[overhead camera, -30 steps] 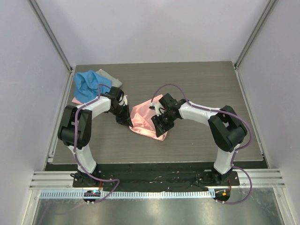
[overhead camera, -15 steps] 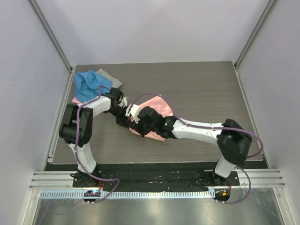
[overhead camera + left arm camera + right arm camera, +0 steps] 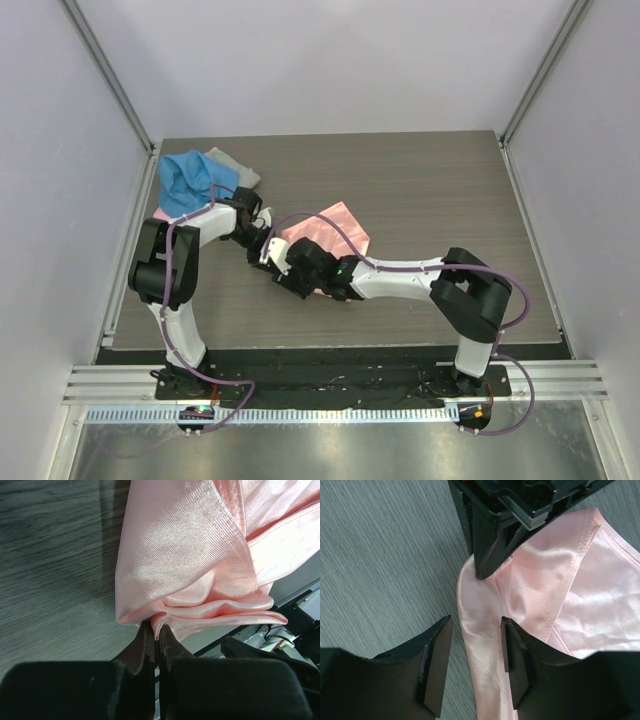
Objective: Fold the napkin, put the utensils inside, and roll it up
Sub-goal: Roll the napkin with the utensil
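The salmon-pink satin napkin (image 3: 332, 229) lies crumpled in the middle of the table. My left gripper (image 3: 266, 249) is shut on a fold at its left edge; the left wrist view shows the pinched cloth (image 3: 185, 580) bunched above the closed tips (image 3: 156, 636). My right gripper (image 3: 283, 270) is open, reaching across to the same left edge just in front of the left gripper. In the right wrist view its fingers (image 3: 439, 652) straddle a ridge of the napkin (image 3: 520, 600), with the left gripper's tip (image 3: 487, 550) just beyond. No spoon is in view.
A blue cloth (image 3: 188, 182) and a grey cloth (image 3: 236, 166) lie at the table's back left corner. The right arm (image 3: 400, 278) stretches low across the front of the napkin. Metal frame posts stand at both back corners.
My right arm has swung from the napkin's right side across to its left edge, stopping beside the left gripper. The napkin's right part now lies flatter. The left gripper stays put.
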Motion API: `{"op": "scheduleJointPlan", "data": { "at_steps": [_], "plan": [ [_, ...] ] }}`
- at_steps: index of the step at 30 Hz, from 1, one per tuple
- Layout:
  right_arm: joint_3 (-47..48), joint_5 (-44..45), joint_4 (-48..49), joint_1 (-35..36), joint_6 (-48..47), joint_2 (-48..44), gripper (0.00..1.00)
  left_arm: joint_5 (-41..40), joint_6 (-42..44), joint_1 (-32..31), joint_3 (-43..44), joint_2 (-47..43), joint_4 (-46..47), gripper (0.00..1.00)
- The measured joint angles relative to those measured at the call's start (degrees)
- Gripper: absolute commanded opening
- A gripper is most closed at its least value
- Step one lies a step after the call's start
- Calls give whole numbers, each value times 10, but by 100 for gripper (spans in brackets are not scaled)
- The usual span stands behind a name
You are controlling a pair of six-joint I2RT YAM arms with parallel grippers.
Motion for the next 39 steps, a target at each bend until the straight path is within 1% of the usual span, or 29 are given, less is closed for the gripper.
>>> {"op": "scheduleJointPlan", "data": {
  "at_steps": [5,10,15,23,25,27,29,30,33,34,36,37,39],
  "plan": [
    [-6,0,4,6,-13,3,48,1,0,0,4,2,-4,0],
    [-6,3,7,6,-21,25,48,1,2,0,7,4,-8,0],
    [-6,24,8,6,-29,48,48,5,3,0,9,7,-9,0],
    [-4,66,21,12,-43,57,47,10,14,0,13,7,-11,0],
    [-4,71,24,13,-45,59,44,11,16,0,14,8,-11,0],
    [-4,72,26,13,-47,60,35,13,19,1,16,9,-11,0],
    [-2,66,25,13,-50,63,29,16,21,2,16,10,-11,0],
    [-1,61,23,13,-52,64,24,17,23,3,16,10,-12,0],
    [16,37,0,9,-58,70,18,21,28,3,16,10,-11,14],
    [25,23,-12,5,-59,73,15,21,28,3,16,10,-11,24],
    [42,-2,-34,-3,-59,79,11,21,28,4,16,10,-9,34],
    [53,-18,-46,-7,-58,82,8,19,26,6,16,10,-8,43],
    [71,-52,-66,-16,-56,90,5,17,24,8,16,10,-7,50]
  ]
}}
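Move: The napkin's rolled edge runs between the right hand's open fingers, roughly 4 cm beneath them. The corner still pinched by the left hand is some 4 cm ahead of the right hand and 3 cm to its left; the napkin's middle is about 8 cm ahead and 9 cm right. From the left hand, the rolled edge being aimed at lies about 4 cm back and 3 cm right, near its own height. The right hand sinks about 4 cm and pinches the napkin's rolled edge, then the left loosens its grip. ##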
